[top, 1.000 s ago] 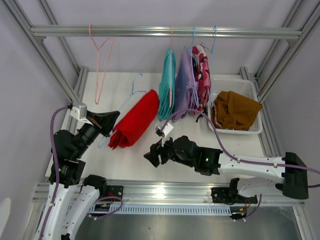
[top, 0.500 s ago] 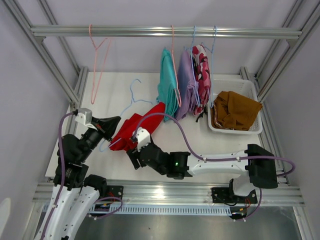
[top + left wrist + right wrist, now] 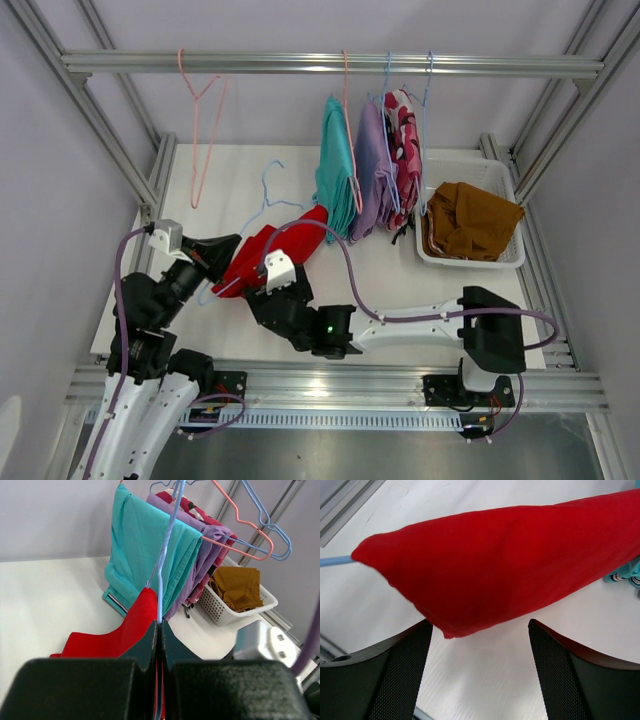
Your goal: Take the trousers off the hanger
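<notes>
The red trousers (image 3: 272,250) hang over a light-blue hanger (image 3: 265,190) that lies tilted above the table at centre-left. My left gripper (image 3: 228,246) is shut on the hanger's wire (image 3: 160,602), with the red cloth (image 3: 127,632) just beyond its fingers. My right gripper (image 3: 262,297) is open and empty just below the near end of the red trousers (image 3: 510,565), with the cloth's lower edge between and above its fingertips; it does not touch them. The teal (image 3: 335,170), lilac (image 3: 370,170) and pink camouflage (image 3: 405,140) trousers hang on hangers from the rail. The mustard-brown pair (image 3: 468,220) lies in the basket.
A white basket (image 3: 500,262) stands at the right back. An empty pink hanger (image 3: 200,120) hangs from the metal rail (image 3: 330,64) at the left. Frame posts stand on both sides. The right arm stretches across the near table.
My right gripper has swung left across the table to the near end of the red trousers. My left gripper has pulled the hanger and red trousers a little nearer.
</notes>
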You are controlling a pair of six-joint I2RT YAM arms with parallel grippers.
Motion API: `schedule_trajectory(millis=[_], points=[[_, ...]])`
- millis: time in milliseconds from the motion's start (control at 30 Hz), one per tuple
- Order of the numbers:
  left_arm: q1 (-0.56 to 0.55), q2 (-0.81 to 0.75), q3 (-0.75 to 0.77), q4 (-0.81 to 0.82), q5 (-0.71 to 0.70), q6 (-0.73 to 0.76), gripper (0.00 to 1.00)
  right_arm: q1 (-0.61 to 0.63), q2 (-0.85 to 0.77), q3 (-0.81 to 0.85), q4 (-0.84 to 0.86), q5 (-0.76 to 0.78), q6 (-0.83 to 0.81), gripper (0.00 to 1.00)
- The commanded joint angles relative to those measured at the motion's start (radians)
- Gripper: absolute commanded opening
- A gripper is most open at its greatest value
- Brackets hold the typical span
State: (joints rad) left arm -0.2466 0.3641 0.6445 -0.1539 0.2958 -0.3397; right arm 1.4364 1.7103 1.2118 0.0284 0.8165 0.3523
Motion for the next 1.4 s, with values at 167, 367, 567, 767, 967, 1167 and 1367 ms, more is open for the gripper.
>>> schedule_trajectory(millis=[167,367,567,767,967,1167,1367], points=[[-0.003,-0.027,0.001,0.125,0.006,-0.018,0.01,-0.010,0.098,0.107,0.114,0.053,0.051,0.82],[-0.003,-0.028,0.004,0.126,0.014,-0.024,0.00,-0.014,0.107,0.100,0.154,0.091,0.076,0.82],[-0.005,-0.034,0.001,0.128,0.022,-0.027,0.01,-0.024,0.141,0.112,0.134,0.214,0.106,0.82],[-0.005,-0.040,0.001,0.125,0.019,-0.024,0.01,-0.042,0.195,0.135,0.090,0.340,0.166,0.81],[-0.006,-0.047,0.000,0.123,0.019,-0.024,0.00,-0.064,0.227,0.149,0.074,0.362,0.172,0.80],[-0.008,-0.047,0.000,0.120,0.019,-0.021,0.01,-0.093,0.213,0.149,0.077,0.386,0.136,0.54],[-0.011,-0.054,0.001,0.119,0.019,-0.021,0.01,-0.125,0.183,0.140,0.084,0.369,0.080,0.22]])
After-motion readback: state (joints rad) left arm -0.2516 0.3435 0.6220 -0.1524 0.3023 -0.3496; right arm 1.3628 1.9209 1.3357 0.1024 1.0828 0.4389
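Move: The red trousers, still on the blue hanger in the left fingers, have their middle roughly 6 cm ahead of the right hand, straight in line and about 2 cm higher. From the right hand, the teal trousers hang some 18 cm ahead and 13 cm to the right, a little higher; the white basket stands about 16 cm ahead, 42 cm to the right and 10 cm lower. From the left hand, the red trousers' middle is about level with it, 6 cm to the right and 10 cm below. The right fingers come onto the near, lower part of the red trousers and close from wide open to nearly shut, gathering the cloth between them. The hand gets there about 6 cm forward and 2 cm down, first swinging slightly left, then back right, while turning nearly 20 degrees clockwise. The left hand stays put, keeping its shut grip on the hanger. ##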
